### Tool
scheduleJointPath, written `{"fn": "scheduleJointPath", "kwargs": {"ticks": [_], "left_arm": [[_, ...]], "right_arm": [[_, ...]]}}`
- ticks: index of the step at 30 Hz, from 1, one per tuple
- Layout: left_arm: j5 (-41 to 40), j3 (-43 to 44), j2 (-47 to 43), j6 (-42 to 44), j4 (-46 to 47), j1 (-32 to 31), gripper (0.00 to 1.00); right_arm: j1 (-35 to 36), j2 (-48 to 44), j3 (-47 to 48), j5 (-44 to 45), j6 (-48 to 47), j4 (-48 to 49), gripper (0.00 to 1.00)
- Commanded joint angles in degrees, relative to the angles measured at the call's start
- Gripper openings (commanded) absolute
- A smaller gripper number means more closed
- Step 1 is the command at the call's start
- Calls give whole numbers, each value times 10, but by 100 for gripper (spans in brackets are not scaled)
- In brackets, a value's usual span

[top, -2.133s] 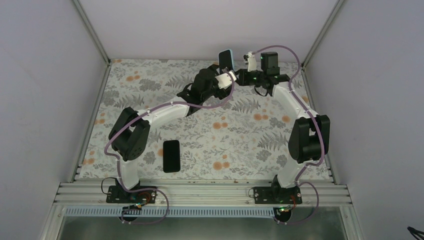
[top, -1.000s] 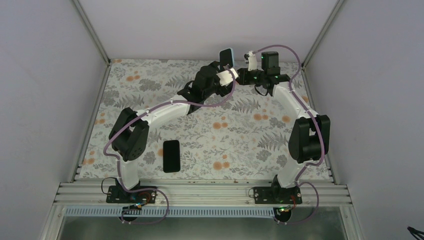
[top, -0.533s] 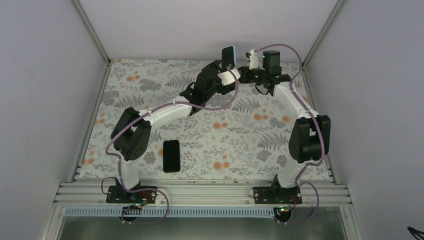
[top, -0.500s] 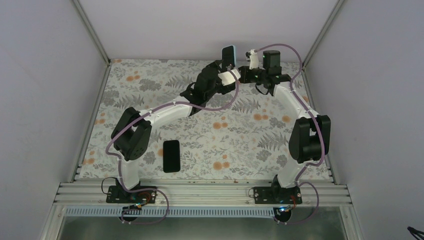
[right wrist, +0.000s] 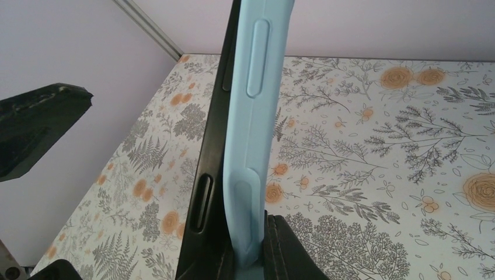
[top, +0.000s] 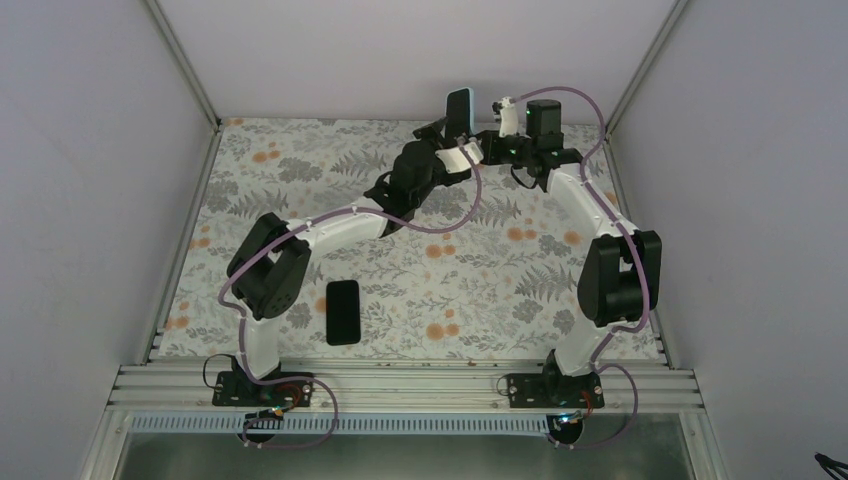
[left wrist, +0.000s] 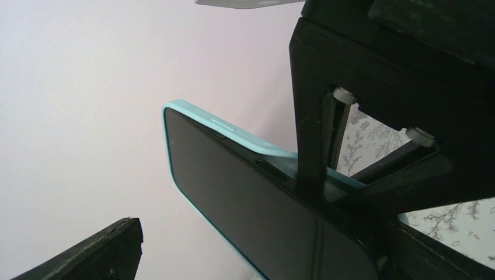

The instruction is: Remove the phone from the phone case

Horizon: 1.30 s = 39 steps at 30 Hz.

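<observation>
The phone stands upright in the air at the far middle of the table, its dark screen facing my left wrist camera. The light blue phone case wraps its back. Along the lower side the black phone edge stands slightly away from the case. My right gripper is shut on the case's long side edge, near its lower end; it also shows as the right gripper from above. My left gripper is open just left of the phone, one finger apart from the screen.
Another black phone lies flat on the flowered cloth near the left arm's base. The back wall is close behind the held phone, and side walls close in the table.
The right gripper has lifted the cased phone a little and shifted it right. The left arm has stretched farther forward after it, jaws still wide.
</observation>
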Motion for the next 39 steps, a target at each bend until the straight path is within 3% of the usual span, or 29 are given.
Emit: {"fn": "scheduleJointPath", "kwargs": {"ticks": [1, 10, 14, 15, 19, 22, 32, 39], "left_arm": [[-95, -21, 3, 43, 82, 36, 95], [-93, -43, -8, 44, 99, 53, 90], [-88, -55, -10, 45, 105, 56, 68], [-85, -58, -12, 41, 105, 58, 67], [-87, -57, -10, 21, 98, 67, 70], [-94, -63, -11, 20, 113, 72, 77], [-74, -49, -10, -34, 73, 103, 71], [-70, -42, -2, -47, 63, 107, 73]], "right_arm": [[3, -41, -6, -75, 9, -23, 3], [3, -41, -5, -83, 17, -17, 3], [1, -54, -3, -77, 15, -18, 3], [0, -60, -2, -76, 15, -18, 3], [-1, -65, -2, -80, 20, -14, 3], [-1, -68, -3, -81, 20, -13, 3], [-10, -70, 0, -110, 33, -7, 3], [-11, -73, -3, -125, 35, -1, 3]]}}
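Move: The phone, upright in its pale blue case with the screen facing back, has its middle about 3 cm ahead of the left hand, neither left nor right of it and 5 cm above; the case's middle is some 4 cm ahead, 1 cm right and 5 cm above. From the right hand, shut on the case's lower side edge, the phone's middle lies about 4 cm ahead, 4 cm left and 6 cm up, and the case's middle 4 cm ahead, 3 cm left and 6 cm up. With one finger still wedged between the phone's lower part and the case, the left hand eases about 2 cm to its left and, towards the end, nearly 1 cm forward, levering the phone away from the case back while its wide-open fingers close by roughly a quarter. The right hand keeps its pinch on the case's lower edge and rises about 2 cm, turning hardly at all, so that it works against the left finger. ##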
